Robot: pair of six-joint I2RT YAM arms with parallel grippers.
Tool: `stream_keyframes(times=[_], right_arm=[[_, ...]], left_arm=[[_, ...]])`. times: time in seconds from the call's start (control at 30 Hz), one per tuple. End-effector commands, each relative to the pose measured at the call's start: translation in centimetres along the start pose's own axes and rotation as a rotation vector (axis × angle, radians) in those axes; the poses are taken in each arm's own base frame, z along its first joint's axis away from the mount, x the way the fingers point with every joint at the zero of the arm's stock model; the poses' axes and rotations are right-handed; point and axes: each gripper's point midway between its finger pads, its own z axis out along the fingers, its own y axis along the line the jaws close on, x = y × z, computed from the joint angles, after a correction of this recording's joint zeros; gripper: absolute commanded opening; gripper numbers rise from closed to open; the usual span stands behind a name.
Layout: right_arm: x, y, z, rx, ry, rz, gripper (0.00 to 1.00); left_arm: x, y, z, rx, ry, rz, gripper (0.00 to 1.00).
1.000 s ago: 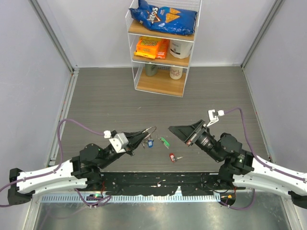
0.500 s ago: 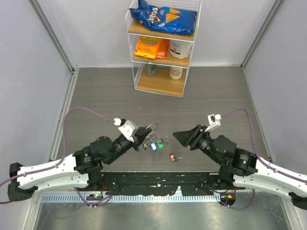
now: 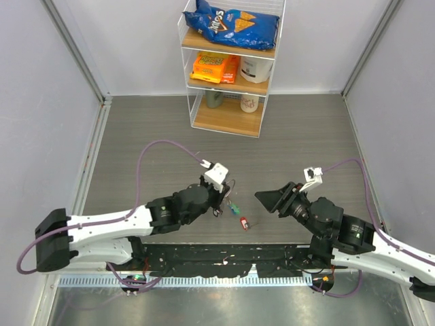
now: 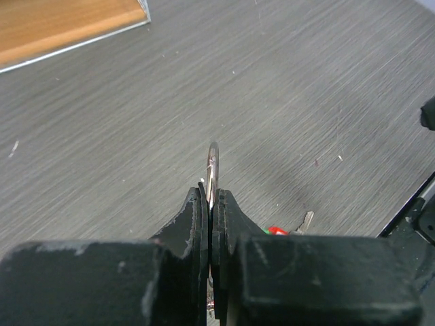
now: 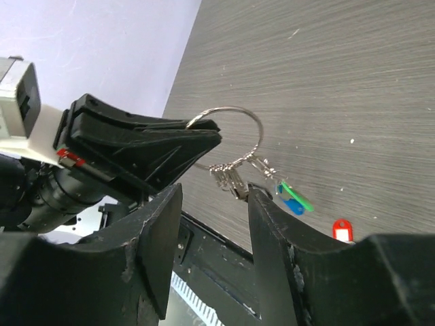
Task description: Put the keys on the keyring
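My left gripper (image 4: 212, 193) is shut on the keyring (image 4: 213, 159), a thin silver ring that stands edge-on between the jaws. In the right wrist view the keyring (image 5: 234, 125) sticks out of the left gripper (image 5: 207, 136), and a green and a blue key (image 5: 292, 197) hang from it with silver blades beside them. A red key (image 3: 243, 221) lies loose on the table, just right of the left gripper (image 3: 223, 197). My right gripper (image 3: 260, 197) is open and holds nothing. It faces the ring from the right, a short way off.
A clear shelf unit (image 3: 231, 68) with snack bags and cups stands at the back of the table. The black rail (image 3: 224, 261) along the table's near edge lies close below both grippers. Grey walls close the left and right sides.
My left arm has swung right and forward with the keyring, so the hanging keys now sit near the red key. My right gripper has opened wider and drawn back slightly.
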Motion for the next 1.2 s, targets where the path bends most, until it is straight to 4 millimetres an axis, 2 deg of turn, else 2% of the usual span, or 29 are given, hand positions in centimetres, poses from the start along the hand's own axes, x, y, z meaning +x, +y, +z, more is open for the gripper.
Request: stream_keyframes(times=[0.0, 0.07, 0.13, 0.17, 0.2, 0.23, 0.27, 0.5, 0.7, 0.87, 1.17], right_arm=[[-0.2, -1.0, -0.3, 0.029, -0.017, -0.008, 0.50], [-0.1, -1.0, -0.4, 0.025, -0.012, -0.008, 0.50], [-0.1, -1.0, -0.5, 0.017, -0.010, -0.009, 0.50], [-0.1, -1.0, -0.7, 0.013, -0.011, -0.006, 0.50], [-0.1, -1.1, -0.7, 0.016, -0.009, -0.011, 0.50], [-0.2, -1.1, -0.8, 0.012, -0.010, -0.012, 0.51], [-0.1, -1.1, -0.8, 0.013, -0.007, -0.016, 0.50], [0.0, -1.9, -1.0, 0.038, 0.000, -0.060, 0.51], [1.1, -2.9, -0.4, 0.098, 0.054, -0.133, 0.51], [3.0, -3.8, 1.0, 0.185, 0.149, -0.231, 0.52], [4.7, -2.8, 4.4, 0.256, 0.247, -0.335, 0.50]], left_arm=[[-3.7, -1.9, 2.2, 0.041, -0.091, -0.096, 0.00], [-2.5, -1.7, 3.5, 0.023, -0.051, -0.091, 0.03], [-1.4, -0.9, 4.5, 0.000, -0.021, -0.103, 0.35], [-0.8, -0.3, 4.8, -0.018, -0.009, -0.115, 0.47], [-0.4, 0.3, 5.0, -0.033, -0.004, -0.130, 0.75], [0.2, 1.2, 5.0, -0.056, 0.000, -0.138, 0.91], [0.2, 1.6, 5.0, -0.063, -0.002, -0.142, 0.99], [-0.7, 3.6, 2.2, -0.100, -0.035, -0.129, 1.00], [-1.0, 4.9, -0.1, -0.130, -0.049, -0.146, 1.00], [-0.6, 5.6, -1.5, -0.140, -0.054, -0.154, 1.00], [0.0, 6.2, -3.4, -0.133, -0.061, -0.162, 1.00]])
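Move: Some 5 cm ahead, 4 cm to the right and 11 cm below the left hand, which holds the loaded keyring in the air, is the bare spot of table it is taken to; the red key lies about 5 cm back and 5 cm to the right of that hand, equally low. From the half-open right hand, the red key is about 4 cm left, 1 cm back and 14 cm below, with the held keyring some 8 cm ahead, 8 cm left and 5 cm lower. Lowering the keyring and its keys about 4 cm while reaching 4 cm forward and a little right, the left hand opens wide and lets go of them over the table, then draws off left by about 8 cm, rising and easing back. The right hand, fingers still half open, mostly waits, then drops about 8 cm towards the red key, its fingers tilting some 30 degrees further down. ##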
